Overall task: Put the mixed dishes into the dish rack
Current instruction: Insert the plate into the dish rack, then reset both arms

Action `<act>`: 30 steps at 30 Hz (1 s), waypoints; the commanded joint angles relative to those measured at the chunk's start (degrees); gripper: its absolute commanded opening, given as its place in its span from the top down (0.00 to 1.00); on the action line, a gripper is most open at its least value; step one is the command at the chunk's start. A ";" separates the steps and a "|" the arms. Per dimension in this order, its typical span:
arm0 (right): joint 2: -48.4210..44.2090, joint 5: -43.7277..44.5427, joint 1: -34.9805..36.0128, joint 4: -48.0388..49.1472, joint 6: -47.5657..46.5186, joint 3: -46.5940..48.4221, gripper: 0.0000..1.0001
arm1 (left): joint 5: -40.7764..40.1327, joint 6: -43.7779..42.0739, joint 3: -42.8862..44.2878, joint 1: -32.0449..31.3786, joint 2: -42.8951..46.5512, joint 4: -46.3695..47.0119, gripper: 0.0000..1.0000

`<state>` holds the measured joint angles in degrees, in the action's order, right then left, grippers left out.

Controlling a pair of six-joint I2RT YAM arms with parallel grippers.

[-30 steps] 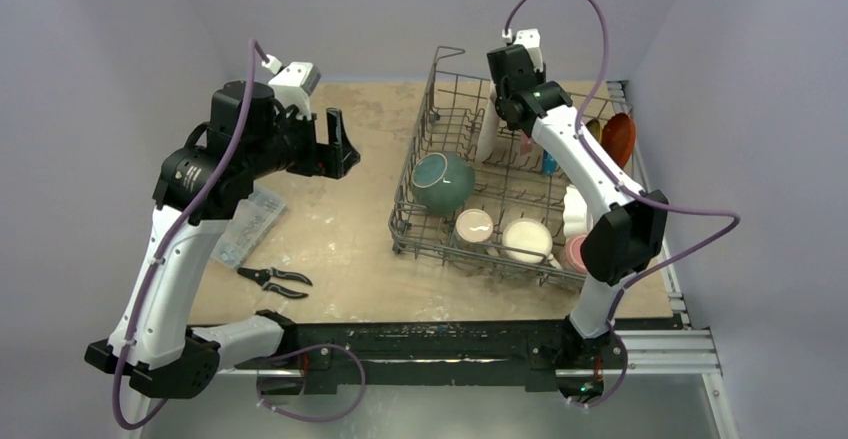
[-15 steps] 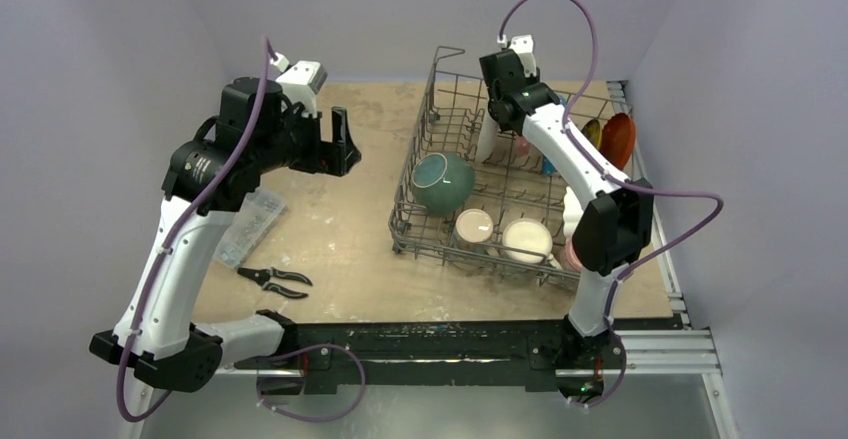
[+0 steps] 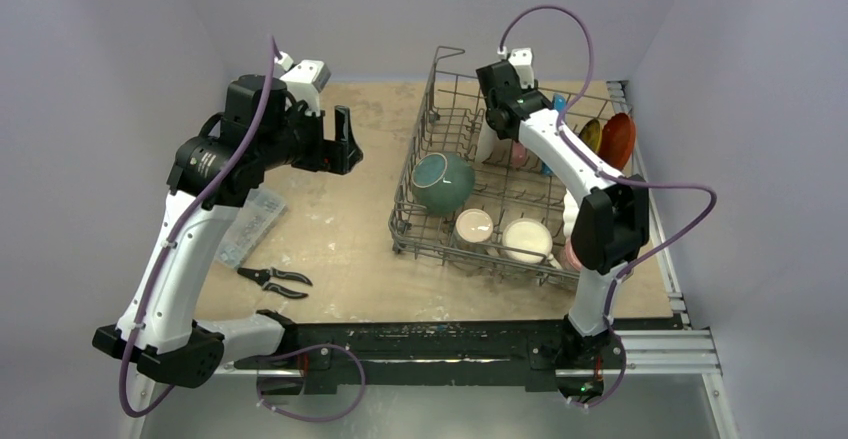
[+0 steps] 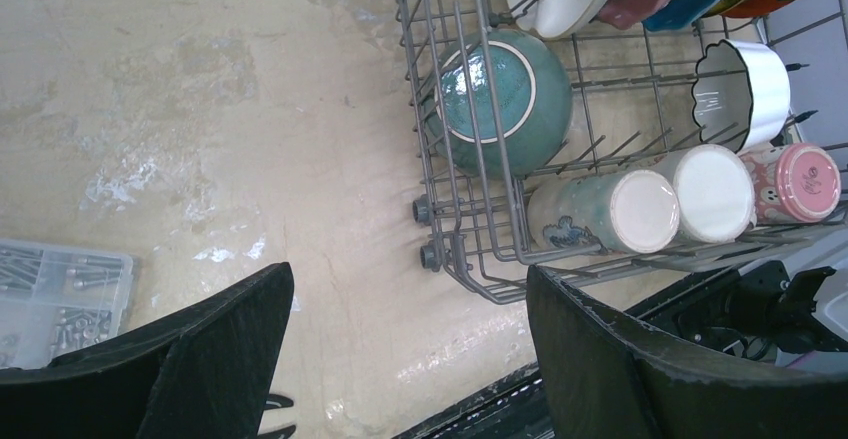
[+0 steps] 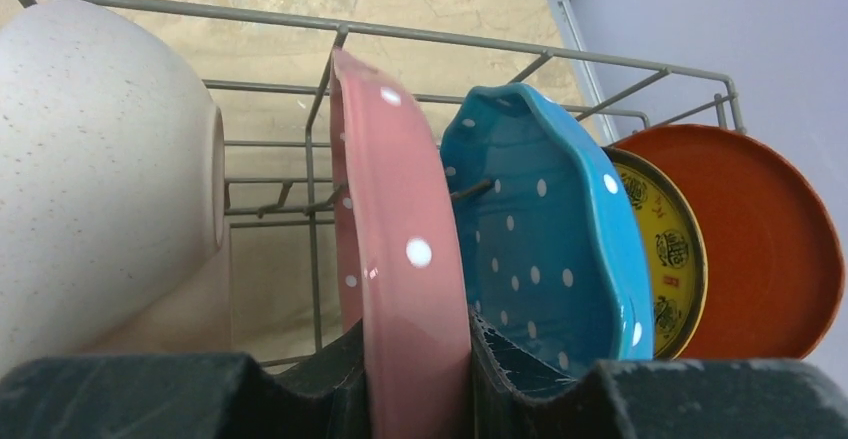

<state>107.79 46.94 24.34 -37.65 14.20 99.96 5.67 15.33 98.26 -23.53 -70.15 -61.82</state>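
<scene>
The dish rack (image 3: 432, 109) stands on the right of the table. My right gripper (image 5: 418, 389) is shut on the rim of a pink dotted plate (image 5: 400, 259), held upright among the tines at the rack's far end (image 3: 503, 109). Left of the plate leans a speckled white bowl (image 5: 100, 179); to its right stand a blue dotted plate (image 5: 540, 239), a yellow-faced plate (image 5: 672, 249) and an orange plate (image 5: 760, 239). A teal bowl (image 3: 443, 181), three mugs (image 4: 610, 214) and a white fluted bowl (image 4: 745, 89) lie in the rack. My left gripper (image 4: 410, 274) hangs open and empty above the bare table left of the rack (image 3: 343, 141).
Black-handled pliers (image 3: 273, 279) lie near the table's front left. A clear compartment box (image 3: 248, 224) sits under my left arm. The rack's tall wire sides (image 4: 470, 249) rise to the right of my left gripper.
My right gripper has shifted slightly left and toward the near end of the rack with the pink plate. My left arm has edged a little farther from its base, jaws unchanged.
</scene>
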 commanded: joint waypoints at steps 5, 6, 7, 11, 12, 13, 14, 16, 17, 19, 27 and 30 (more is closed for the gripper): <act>-4.14 1.74 0.02 4.60 1.44 -0.55 0.55 | 0.82 -0.99 1.64 0.41 1.32 1.17 0.15; -4.55 1.74 0.04 4.75 1.10 -0.77 0.52 | 1.10 -0.74 1.67 0.41 1.40 1.18 0.15; -4.86 1.72 0.06 4.61 1.03 -0.97 0.51 | 1.28 -0.58 1.55 0.41 1.48 1.25 0.15; -6.56 2.06 0.03 3.75 0.84 -1.48 0.46 | 2.17 0.47 1.22 0.41 1.80 1.27 0.15; -7.11 2.40 0.02 3.32 0.94 -1.78 0.45 | 2.22 0.75 1.17 0.41 1.96 1.22 0.15; -7.64 2.94 0.01 2.76 1.25 -2.03 0.45 | 2.24 1.08 1.01 0.41 2.11 1.18 0.15; -8.28 3.48 0.05 2.35 1.46 -2.43 0.45 | 2.24 1.41 0.96 0.41 2.40 1.06 0.15; -9.67 3.05 0.03 2.00 1.23 -3.08 0.44 | 2.24 2.45 0.95 0.41 2.71 0.63 0.15; -10.27 0.57 0.02 2.07 0.38 -3.19 0.41 | 2.24 3.10 1.03 0.41 2.84 0.38 0.16; -11.14 -3.24 0.06 1.51 -1.49 -2.25 0.34 | 2.64 4.79 1.45 0.41 2.99 0.04 0.16; -15.12 -13.93 0.06 -7.42 -3.18 8.40 0.03 | 1.39 10.66 8.89 0.72 2.15 -1.72 0.15; -20.40 -18.03 0.05 -7.57 -4.35 9.82 0.02 | 0.18 11.74 12.63 0.94 1.76 -1.29 0.14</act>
<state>96.25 35.55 24.38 -43.24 11.94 104.99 7.27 23.83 105.10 -23.20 -68.55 -64.20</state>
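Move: The pink plate is in the right fingers, already down in its rack slot, its middle about 7 cm below that hand and 1 cm behind, straight under it sideways. The white plate stands about 6 cm to its left and 2 cm farther out, the blue plate roughly 7 cm to its right and 2 cm nearer, the green bowl some 15 cm left and 10 cm nearer. From the left hand the pink plate lies about 20 cm ahead, 33 cm right and 21 cm below. Open the right gripper from its grip on the pink plate's rim to nearly full width, letting go, then lift clear of the rack, up about 9 cm with some 3 cm back towards the base, speeding up and turning the wrist some 15 degrees on the way. Late on, raise the open, empty left hand roughly 5 cm, easing it slightly back. ##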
